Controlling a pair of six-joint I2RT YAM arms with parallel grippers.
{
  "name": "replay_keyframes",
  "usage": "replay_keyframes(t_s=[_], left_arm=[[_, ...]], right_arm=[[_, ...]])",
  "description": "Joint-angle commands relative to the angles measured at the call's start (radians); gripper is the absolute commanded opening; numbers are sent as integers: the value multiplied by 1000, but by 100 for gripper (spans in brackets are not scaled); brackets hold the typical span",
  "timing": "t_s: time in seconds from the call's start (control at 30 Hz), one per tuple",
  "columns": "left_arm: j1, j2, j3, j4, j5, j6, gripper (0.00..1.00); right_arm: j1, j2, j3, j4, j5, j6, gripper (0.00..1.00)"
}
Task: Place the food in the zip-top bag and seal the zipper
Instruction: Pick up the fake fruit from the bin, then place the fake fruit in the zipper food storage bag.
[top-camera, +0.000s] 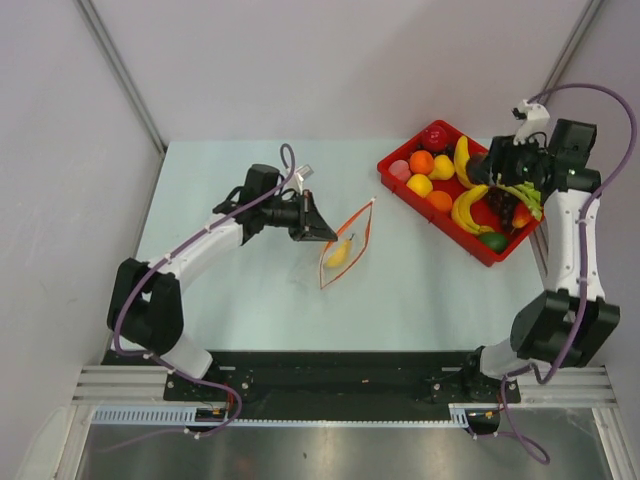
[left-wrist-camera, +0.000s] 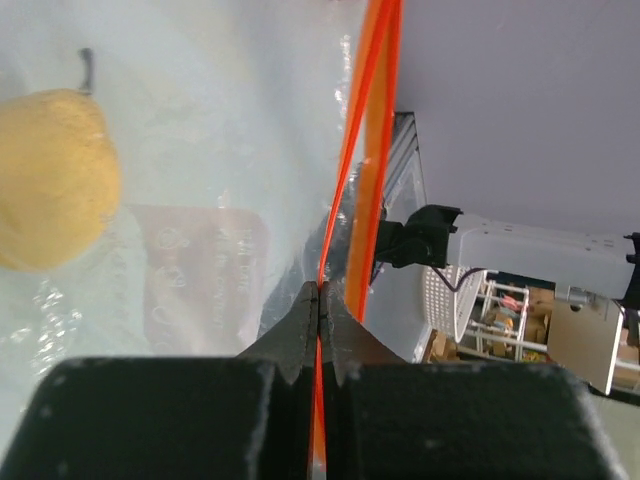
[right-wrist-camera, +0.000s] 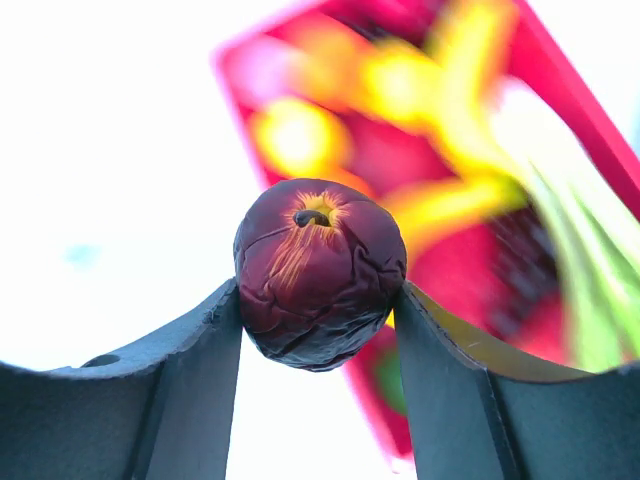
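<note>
The clear zip-top bag lies on the table's middle with a yellow pear-shaped fruit inside. My left gripper is shut on the bag's orange-red zipper strip at the mouth edge. In the left wrist view the jaws pinch the strip, and the yellow fruit shows through the plastic. My right gripper hovers over the red tray and is shut on a dark purple fruit, held between both fingertips. Orange, yellow, red and green fruits lie in the tray.
Long yellow bananas lie in the tray among the fruits. The tray stands at the table's back right, next to the right arm. White walls enclose the table at the back and sides.
</note>
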Motion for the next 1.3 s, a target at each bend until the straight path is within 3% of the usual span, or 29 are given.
replay_keyframes(t_s=[0.0,0.17,0.3,0.4,0.73,0.97,1.03,1.07,1.1,1.17,1.27], left_arm=[[-54,14,67,-2,45,-48,0],[-66,20,65,39,66,-91,0],[-60,26,78,30,76,-88,0],[-40,34,75,53,97,-110,0],[4,37,22,128,152,-168,0],[21,23,-4,131,157,-166,0],[24,25,-7,128,157,-166,0],[24,23,-5,130,155,-166,0],[24,23,-7,128,155,-166,0],[26,22,-7,127,154,-166,0],[26,23,-5,122,151,-166,0]], right_arm=[[139,-150,-21,4,-305,95,40],[401,-311,-142,192,-312,219,40],[669,-323,-209,202,-205,158,39],[763,-320,-261,225,-169,139,39],[882,-248,-426,265,-4,11,40],[897,-182,-360,211,197,11,40],[897,-178,-341,184,263,29,58],[896,-179,-328,167,263,34,75],[896,-187,-305,153,259,41,82],[894,-217,-282,125,238,63,88],[893,-263,-259,88,214,93,89]])
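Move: The right hand, already holding the dark red fake fruit above the bin, has the zip-top bag's open mouth some 33 cm to its left, 14 cm back and 11 cm lower; the pear in the bag is about 4 cm farther out, 3 cm more to the left and 6 cm lower than the mouth. The bin's middle lies about 9 cm ahead and 21 cm down. For the left hand, pinching the rim, the mouth's middle is roughly 4 cm to the right, 2 cm back and 3 cm lower. The right hand carries the fruit away from the bin in a fast arc, some 30 cm left and 17 cm back, rising about 8 cm on the way and turning some 50 degrees counter-clockwise, then sinks about 15 cm to the bag's mouth while easing a few centimetres forward, and opens its fingers to let go of the fruit, lifting slightly at the end. The left hand keeps its shut pinch on the orange-edged rim, drifting about 3 cm back and right before returning nearly to its starting place. ##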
